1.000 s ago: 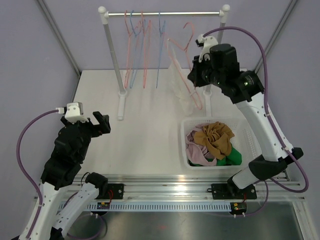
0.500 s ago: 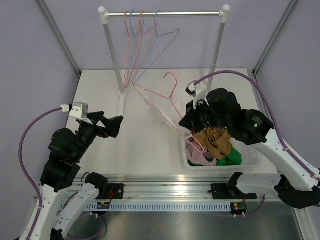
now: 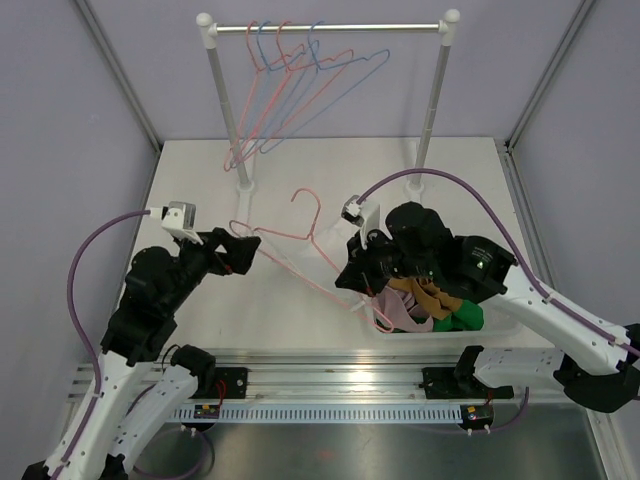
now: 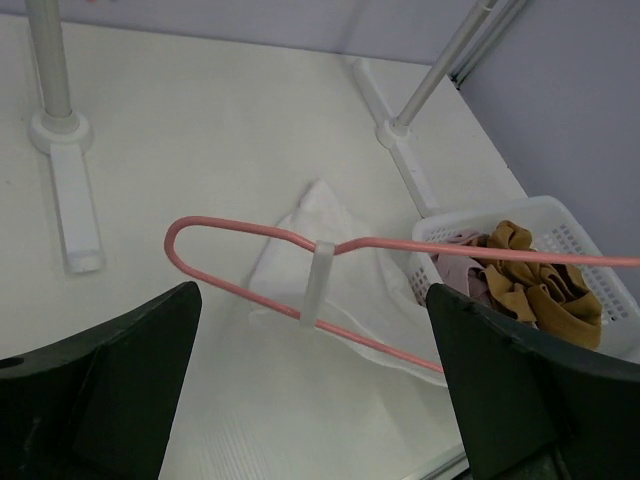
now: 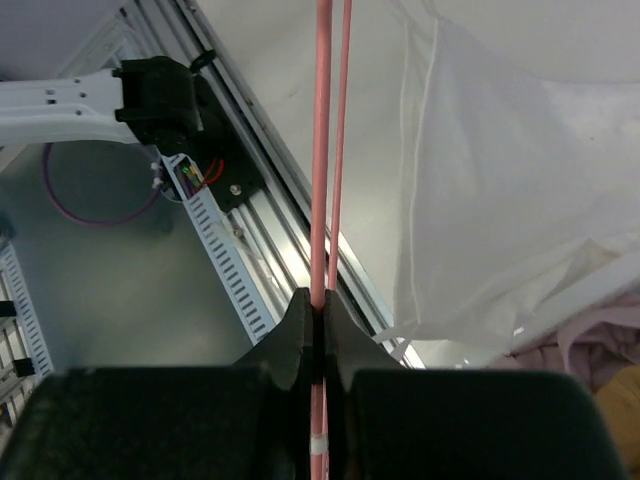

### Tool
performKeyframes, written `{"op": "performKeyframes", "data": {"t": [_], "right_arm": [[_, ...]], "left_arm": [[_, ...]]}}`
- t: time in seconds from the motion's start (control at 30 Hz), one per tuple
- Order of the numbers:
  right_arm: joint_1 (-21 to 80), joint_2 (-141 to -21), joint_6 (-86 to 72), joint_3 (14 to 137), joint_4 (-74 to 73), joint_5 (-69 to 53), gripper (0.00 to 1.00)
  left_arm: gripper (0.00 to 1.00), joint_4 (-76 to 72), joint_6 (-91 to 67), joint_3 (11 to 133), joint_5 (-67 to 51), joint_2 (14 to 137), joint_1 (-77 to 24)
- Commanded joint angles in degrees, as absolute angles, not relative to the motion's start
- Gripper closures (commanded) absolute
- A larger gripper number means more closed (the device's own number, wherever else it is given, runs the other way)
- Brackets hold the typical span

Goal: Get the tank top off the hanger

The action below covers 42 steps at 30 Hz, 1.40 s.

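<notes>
A pink wire hanger carries a thin white tank top and lies tilted low over the table, off the rail. My right gripper is shut on the hanger's shoulder wire beside the basket; the right wrist view shows the jaws closed on the pink wire, with the white tank top hanging to the right. My left gripper is open and empty, just left of the hanger's end. In the left wrist view the hanger and tank top lie ahead of my open left gripper.
The clothes rack at the back holds several pink and blue hangers, swung out to the right. A white basket of clothes sits at the front right under the right arm. The rack's feet stand on the white table.
The right arm brought the pink hanger with the tank top down from the rail to low over the table. The left gripper moved right toward it. The rail hangers swing.
</notes>
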<state>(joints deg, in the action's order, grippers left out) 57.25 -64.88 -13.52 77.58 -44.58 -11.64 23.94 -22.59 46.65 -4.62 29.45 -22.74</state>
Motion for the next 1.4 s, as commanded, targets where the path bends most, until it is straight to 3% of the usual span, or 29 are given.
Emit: {"op": "performKeyframes", "data": {"t": [0.0, 0.17, 0.33, 0.4, 0.47, 0.63, 0.67, 0.83, 0.87, 0.97, 1.0, 1.1, 1.37], "right_arm": [[59.67, -64.68, -14.06, 79.36, -38.23, -17.14, 1.00], [61.61, -66.00, -12.66, 79.89, -38.67, -16.44, 1.00], [61.79, -65.31, -12.57, 79.63, -38.67, -14.94, 1.00], [61.87, -64.60, -12.74, 79.72, -38.50, -14.33, 1.00], [61.79, -64.25, -12.92, 79.89, -38.15, -14.41, 1.00], [61.79, -63.90, -13.71, 80.77, -38.14, -10.99, 1.00], [61.87, -64.07, -13.62, 80.95, -38.23, -11.25, 1.00], [61.88, -63.55, -13.89, 80.60, -37.35, -13.35, 1.00], [61.88, -63.28, -13.89, 80.51, -37.18, -13.45, 1.00], [61.87, -63.28, -13.71, 80.25, -37.88, -12.05, 1.00], [61.88, -63.28, -13.62, 80.07, -38.58, -11.34, 1.00], [61.87, -63.54, -12.83, 79.37, -40.08, -9.41, 1.00], [61.88, -58.29, -8.62, 72.26, -40.96, -15.28, 1.00]], "left_arm": [[0.01, 21.45, -26.54, 43.87, -0.98, 29.44, -22.59], [0.07, 21.00, -26.90, 42.89, 1.84, 28.92, -22.59], [0.33, 21.62, -26.54, 42.89, 3.16, 28.04, -22.59], [0.35, 21.45, -26.72, 42.37, 2.55, 28.12, -22.59], [0.45, 21.18, -26.81, 42.10, 1.68, 28.56, -22.59], [0.48, 19.69, -26.63, 41.66, -1.66, 29.09, -22.59], [0.56, 19.51, -26.63, 41.75, -2.02, 29.27, -22.59], [0.64, 19.51, -26.37, 42.27, -1.76, 29.88, -22.68], [0.73, 19.69, -26.37, 42.36, -1.50, 29.97, -22.59], [0.81, 20.21, -26.37, 42.71, -0.88, 30.06, -22.59], [0.90, 20.56, -26.45, 42.71, -0.70, 29.88, -22.59], [1.00, 21.79, -26.54, 43.15, 1.39, 29.62, -22.59], [1.00, 30.83, -29.35, 46.14, 18.07, 26.55, -22.59]]}}
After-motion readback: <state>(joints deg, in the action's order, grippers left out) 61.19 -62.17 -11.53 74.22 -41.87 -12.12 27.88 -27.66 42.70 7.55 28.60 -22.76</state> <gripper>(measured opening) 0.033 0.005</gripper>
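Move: The strap over the left end of the pink hanger is just beyond the left hand's open fingers, about 3 cm ahead, 1 cm right and 3 cm lower. Past it, the hanger's rounded left tip is some 5 cm ahead, 3 cm left and 3 cm below the left hand; the hook is roughly 11 cm ahead and 13 cm right, about level. From the right hand, already gripping the hanger, the strap is about 11 cm ahead and 21 cm left, 3 cm lower. The left hand sinks about 3 cm with its fingers open around the strap of the white tank top while the right hand, keeping its pinch on the pink hanger, brings it roughly 3 cm back and to the left, then mostly holds it there. The left fingers then close fully in stages and pinch the strap beside the hanger's left tip, after which the left hand draws it some 2.5 cm left towards that tip, sinking slightly and turning counter-clockwise, as the right hand eases down and a little to its right. ##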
